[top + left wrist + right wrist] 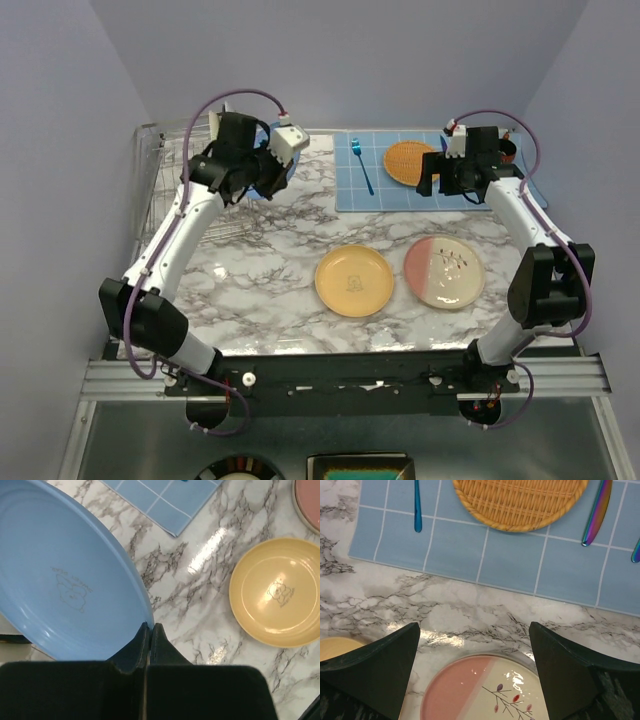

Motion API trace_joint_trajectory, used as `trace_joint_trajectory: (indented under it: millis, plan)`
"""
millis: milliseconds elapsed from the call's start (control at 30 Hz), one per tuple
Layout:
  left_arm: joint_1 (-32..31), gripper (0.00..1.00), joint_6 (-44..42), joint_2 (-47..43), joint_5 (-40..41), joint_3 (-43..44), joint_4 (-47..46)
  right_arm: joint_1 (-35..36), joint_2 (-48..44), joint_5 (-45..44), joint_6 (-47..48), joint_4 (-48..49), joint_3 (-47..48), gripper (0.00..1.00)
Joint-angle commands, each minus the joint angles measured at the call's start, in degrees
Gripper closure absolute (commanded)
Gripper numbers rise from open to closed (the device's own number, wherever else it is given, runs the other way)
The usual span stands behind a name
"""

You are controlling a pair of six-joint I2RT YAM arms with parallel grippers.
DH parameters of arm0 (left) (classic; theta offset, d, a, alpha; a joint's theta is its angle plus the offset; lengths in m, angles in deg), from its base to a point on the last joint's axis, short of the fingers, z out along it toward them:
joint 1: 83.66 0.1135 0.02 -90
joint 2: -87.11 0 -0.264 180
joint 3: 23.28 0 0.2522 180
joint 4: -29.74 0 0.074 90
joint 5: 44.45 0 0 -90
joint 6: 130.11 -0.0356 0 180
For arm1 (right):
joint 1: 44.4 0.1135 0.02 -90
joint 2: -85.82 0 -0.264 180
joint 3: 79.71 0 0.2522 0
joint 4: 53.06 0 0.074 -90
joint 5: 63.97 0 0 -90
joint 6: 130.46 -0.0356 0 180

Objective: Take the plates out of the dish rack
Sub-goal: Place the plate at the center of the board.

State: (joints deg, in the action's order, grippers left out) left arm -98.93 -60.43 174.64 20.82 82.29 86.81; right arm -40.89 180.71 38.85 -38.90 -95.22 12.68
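My left gripper (150,628) is shut on the rim of a light blue plate (65,575), which it holds on edge above the marble, beside the wire dish rack (160,170) at the far left. In the top view the left gripper (268,168) hangs just right of the rack. A yellow plate (354,281) and a pink-and-cream plate with a twig motif (444,271) lie flat side by side on the table. My right gripper (474,630) is open and holds nothing, hovering over the marble beyond the pink-and-cream plate (485,690).
A blue grid mat (400,185) lies at the back right, carrying an orange woven disc (520,502), a blue fork (361,165) and iridescent cutlery (596,510). The yellow plate (277,592) lies right of my left fingers.
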Motion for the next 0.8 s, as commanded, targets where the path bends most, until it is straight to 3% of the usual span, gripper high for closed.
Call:
trace_joint_trajectory:
  millis: [0,200,333,767]
  plan:
    - [-10.90,1.00,-5.78,-4.03,17.40,-3.82,4.15,-0.26,-0.85,-3.93,0.37,-0.34,0.91,0.01]
    - [-25.92,1.00,-6.67,-5.43,30.60,-11.47,2.31,-1.22,-1.29,-4.38,0.20,-0.34,1.17,0.01]
    - [-32.35,1.00,-6.05,-6.14,36.14,-13.15,1.08,-1.75,-1.02,-3.86,0.02,-0.60,1.09,0.01]
    - [-51.96,1.00,-3.06,-0.96,38.79,-18.77,-0.06,-2.63,0.56,-5.70,0.46,-0.95,2.67,0.01]
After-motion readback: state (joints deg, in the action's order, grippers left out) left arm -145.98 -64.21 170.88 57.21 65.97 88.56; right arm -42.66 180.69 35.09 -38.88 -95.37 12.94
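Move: The left hand holds the blue plate by its rim, high in front of the rack's right side. The yellow plate, near the middle of the board, lies about 16 cm back, 15 cm to its right and some 26 cm below; the pink-and-cream plate is about 19 cm farther right, level with the yellow one. The blue fork is roughly 9 cm ahead and 17 cm right, the dish rack 5 cm ahead and 18 cm left. From the right hand, the yellow plate is about 22 cm back, 20 cm left. Keeping its pinch on the blue plate's rim, the left hand swings some 17 cm back and 13 cm right towards the yellow plate while sinking about 9 cm, most of that early on, and its wrist turns clockwise some 25 degrees and rolls left side up about 30, so the fingers point more steeply down. The open, empty right hand eases some 2 cm to its right, clear of the plates. ##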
